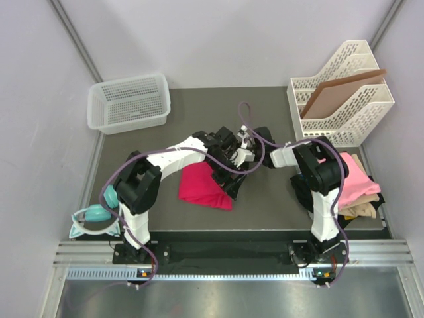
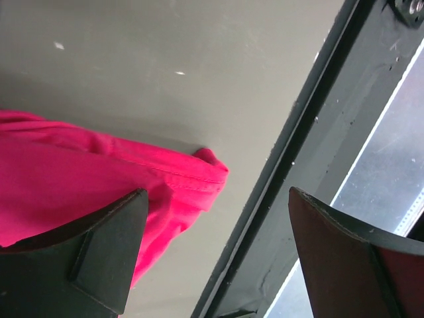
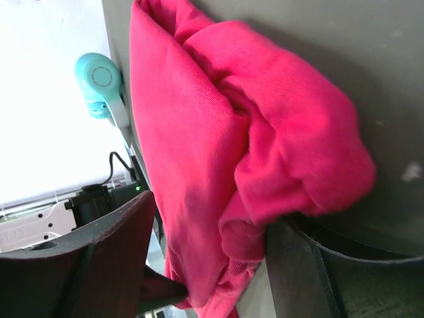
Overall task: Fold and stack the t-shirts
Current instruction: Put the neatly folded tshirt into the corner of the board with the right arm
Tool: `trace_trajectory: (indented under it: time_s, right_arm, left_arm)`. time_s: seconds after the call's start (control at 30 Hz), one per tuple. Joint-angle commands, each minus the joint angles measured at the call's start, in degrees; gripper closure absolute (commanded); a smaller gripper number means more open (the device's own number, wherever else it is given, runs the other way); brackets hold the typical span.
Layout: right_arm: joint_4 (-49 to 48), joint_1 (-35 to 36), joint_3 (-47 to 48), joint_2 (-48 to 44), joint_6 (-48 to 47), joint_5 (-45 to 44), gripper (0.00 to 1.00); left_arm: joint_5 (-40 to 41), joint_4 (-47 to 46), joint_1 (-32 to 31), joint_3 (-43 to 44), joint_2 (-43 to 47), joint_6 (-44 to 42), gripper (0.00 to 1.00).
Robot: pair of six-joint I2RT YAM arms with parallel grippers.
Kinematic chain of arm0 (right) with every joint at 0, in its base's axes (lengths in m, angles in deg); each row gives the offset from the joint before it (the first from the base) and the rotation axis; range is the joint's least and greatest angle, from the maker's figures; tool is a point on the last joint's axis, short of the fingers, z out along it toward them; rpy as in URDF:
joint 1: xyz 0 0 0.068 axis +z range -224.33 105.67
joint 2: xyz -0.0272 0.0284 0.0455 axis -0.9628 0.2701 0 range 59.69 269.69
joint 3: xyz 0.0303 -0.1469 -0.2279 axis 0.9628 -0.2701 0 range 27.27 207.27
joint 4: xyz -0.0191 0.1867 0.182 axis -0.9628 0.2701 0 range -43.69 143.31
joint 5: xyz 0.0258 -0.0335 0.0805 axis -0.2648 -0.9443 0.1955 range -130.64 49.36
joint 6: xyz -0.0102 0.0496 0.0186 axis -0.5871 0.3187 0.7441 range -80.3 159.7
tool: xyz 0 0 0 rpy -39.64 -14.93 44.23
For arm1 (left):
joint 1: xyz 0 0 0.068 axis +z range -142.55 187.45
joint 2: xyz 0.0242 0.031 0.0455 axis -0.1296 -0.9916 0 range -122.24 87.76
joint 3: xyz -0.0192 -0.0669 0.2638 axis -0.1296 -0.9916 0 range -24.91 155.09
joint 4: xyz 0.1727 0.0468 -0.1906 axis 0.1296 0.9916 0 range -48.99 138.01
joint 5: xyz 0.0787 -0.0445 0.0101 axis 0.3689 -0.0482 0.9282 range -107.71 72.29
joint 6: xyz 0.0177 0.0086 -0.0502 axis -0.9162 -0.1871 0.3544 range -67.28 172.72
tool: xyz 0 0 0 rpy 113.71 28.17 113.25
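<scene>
A crimson-pink t-shirt [image 1: 204, 185] lies folded in the middle of the dark table [image 1: 146, 142]. Both grippers hang over its far right edge. My left gripper [image 2: 215, 258] is open with bare table between its fingers; the shirt's corner [image 2: 99, 179] lies by its left finger [image 2: 99, 252]. My right gripper [image 3: 212, 258] stands wide with a bunched fold of the crimson shirt [image 3: 265, 132] between its fingers. The right finger [image 3: 311, 278] touches the cloth and the left finger [image 3: 93, 265] stands off it. More t-shirts, light pink [image 1: 354, 175] over beige [image 1: 363, 205], are piled at the right edge.
A white mesh basket [image 1: 129, 103] sits at the back left. A white file rack [image 1: 341, 93] holding a brown board stands at the back right. A pair of teal headphones [image 1: 96, 215] lies on the table's near left corner. The table's black front rail [image 2: 311, 165] runs close by.
</scene>
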Motion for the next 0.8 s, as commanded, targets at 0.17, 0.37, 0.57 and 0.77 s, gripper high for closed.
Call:
trace_trajectory:
  time_s: [0.17,0.37,0.57,0.77]
  right_arm:
    - [1.28,3.53,1.26,3.22,-0.71,-3.93,0.42]
    - [-1.09,5.02,1.62,4.80,1.48,-3.67,0.51]
    - [-2.86,5.20,1.62,4.02,3.07,-3.31,0.95]
    - [6.79,3.98,2.58,-3.54,-2.19,-5.95,1.00]
  left_arm:
    - [-1.95,-0.83,-1.51,-0.72,-1.00,0.67,0.10]
    - [-2.22,-0.91,-2.21,-0.72,-1.97,1.02,0.11]
    - [0.06,1.80,-2.22,2.17,0.04,-0.12,0.11]
    - [11.92,3.48,3.30,13.50,11.09,-1.27,0.11]
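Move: The neatly folded t-shirt has its middle about 8 cm to the right hand's left and 9 cm back, some 2 cm lower; its far right edge already lies between those fingers. At about table height, the white basket stands some 33 cm left and 17 cm ahead of the right hand, the folded pile about 42 cm right and 10 cm back. From the left hand, the t-shirt's middle is around 9 cm left, 2 cm ahead and 5 cm below. The folded t-shirt's far right edge is pinched by the right hand, which eases about 2 cm left and 2 cm down, drawing back slightly, while its half-open fingers close nearly shut on the cloth. Beside it the left hand, still wide open, dips about 1.5 cm down and back over the near right part, then comes up and forward again at the end. ##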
